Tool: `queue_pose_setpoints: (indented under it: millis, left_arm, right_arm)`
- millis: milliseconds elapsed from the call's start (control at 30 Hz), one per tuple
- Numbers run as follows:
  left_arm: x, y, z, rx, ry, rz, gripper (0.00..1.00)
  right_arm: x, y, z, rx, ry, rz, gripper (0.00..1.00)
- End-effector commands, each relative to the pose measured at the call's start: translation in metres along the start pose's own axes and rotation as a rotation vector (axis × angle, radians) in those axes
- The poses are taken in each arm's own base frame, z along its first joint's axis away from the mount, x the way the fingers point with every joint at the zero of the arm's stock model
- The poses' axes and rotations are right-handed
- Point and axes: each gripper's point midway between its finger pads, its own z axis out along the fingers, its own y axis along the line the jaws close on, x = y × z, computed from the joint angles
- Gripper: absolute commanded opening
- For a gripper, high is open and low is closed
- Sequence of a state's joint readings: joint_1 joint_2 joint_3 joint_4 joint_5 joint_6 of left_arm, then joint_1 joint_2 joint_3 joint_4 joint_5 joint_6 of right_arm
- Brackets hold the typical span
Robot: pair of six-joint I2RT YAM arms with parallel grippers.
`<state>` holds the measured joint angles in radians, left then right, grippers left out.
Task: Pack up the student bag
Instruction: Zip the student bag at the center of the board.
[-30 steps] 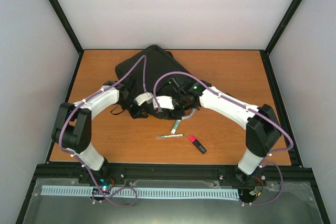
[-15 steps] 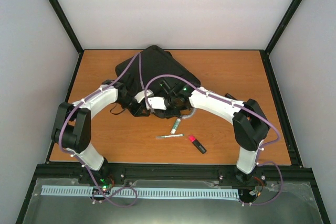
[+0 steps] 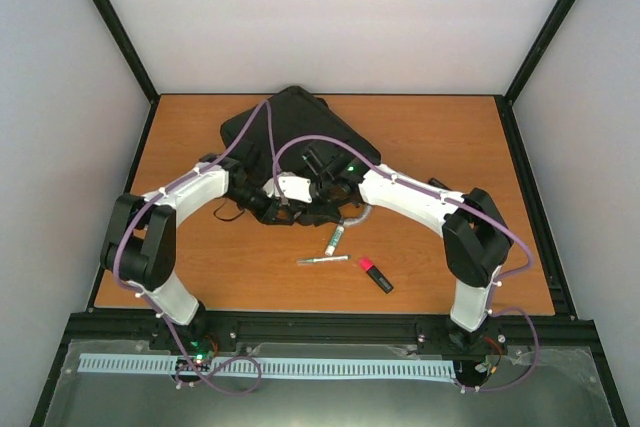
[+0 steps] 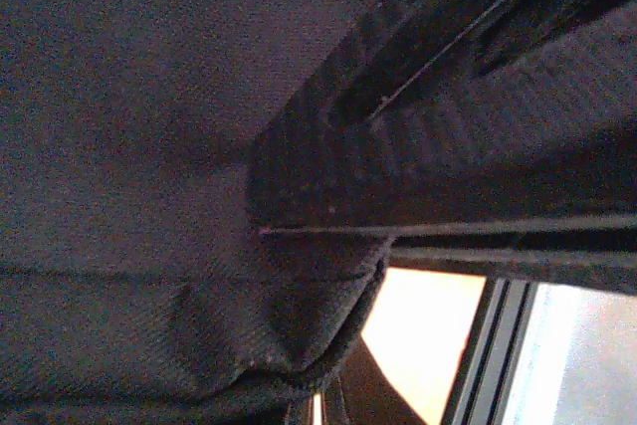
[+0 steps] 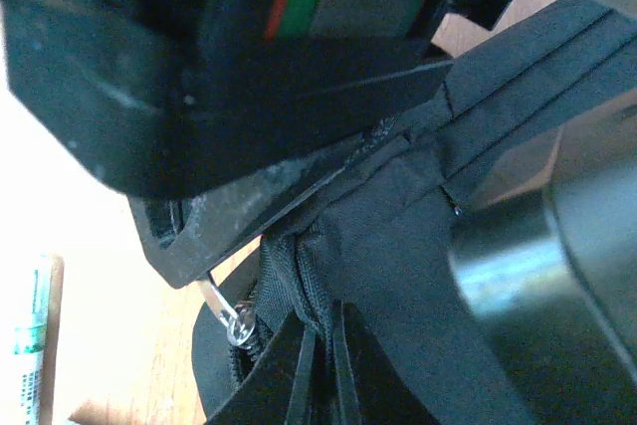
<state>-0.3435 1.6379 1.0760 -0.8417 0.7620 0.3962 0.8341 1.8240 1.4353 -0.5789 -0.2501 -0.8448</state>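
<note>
The student bag (image 3: 285,132), a big black fabric backpack, lies at the back middle of the table, and its grey loop handle (image 3: 358,217) curls out at the near right. Both grippers meet at its near edge. My left gripper (image 3: 270,204) is shut on the bag's fabric (image 4: 149,146), which fills the left wrist view; only the fingertips (image 4: 343,407) show at the bottom. My right gripper (image 5: 328,345) is shut on the bag's zipper seam (image 5: 299,266). A silver zipper pull (image 5: 227,318) hangs just to the left of that seam.
In front of the bag lie a green-and-white marker (image 3: 334,239), a thin pen (image 3: 322,260) and a red-and-black highlighter (image 3: 375,274). The marker (image 5: 30,330) also shows at the left edge of the right wrist view. Black frame posts border the table.
My right arm has swung left to the bag's near edge and its jaws have closed on the zipper seam. The left gripper has stayed shut at the bag, shifting slightly.
</note>
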Motion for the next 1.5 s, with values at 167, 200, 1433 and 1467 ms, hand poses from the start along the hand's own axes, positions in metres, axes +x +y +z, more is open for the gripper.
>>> queue_pose_setpoints:
  millis: [167, 200, 1433, 1467]
  left_arm:
    - [-0.032, -0.031, -0.006, 0.162, -0.049, 0.042, 0.25]
    - [-0.032, -0.032, -0.008, 0.159, -0.047, 0.046, 0.28]
    - [-0.025, -0.032, -0.024, -0.328, 0.026, 0.82, 0.53]
    - [-0.027, -0.03, -0.018, -0.344, 0.034, 0.84, 0.53]
  right_arm:
    - [0.008, -0.018, -0.01, 0.066, 0.027, 0.068, 0.15]
    - [0.01, -0.019, -0.016, 0.07, 0.026, 0.075, 0.2]
    - [0.108, -0.033, -0.145, 0.135, -0.059, 0.674, 0.47]
    - [0.11, -0.037, -0.148, 0.152, -0.064, 0.69, 0.47]
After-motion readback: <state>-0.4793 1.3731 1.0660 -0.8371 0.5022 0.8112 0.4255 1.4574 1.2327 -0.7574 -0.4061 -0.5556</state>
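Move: Between the left hand's nearly shut fingers is the zip pull, at the front left corner of the bag, with the right hand pinching the cloth about 2 cm to the pull's right. From the right hand, the bag's clear handle lies about 14 cm to the right, level with it and some 9 cm down; the glue stick about 9 cm right, 6 cm back and 9 cm down; the white pen some 6 cm right, 10 cm back and 10 cm down. Letting go of the bag's front left corner, both hands open to about half. The right rises clear, then sweeps about 16 cm to the right along the bag's front edge towards the handle end, ending some 5 cm higher and turned clockwise. The left lifts about 7 cm, swinging forward and left, then comes back and sinks a little, its wrist turning some 40 degrees. ##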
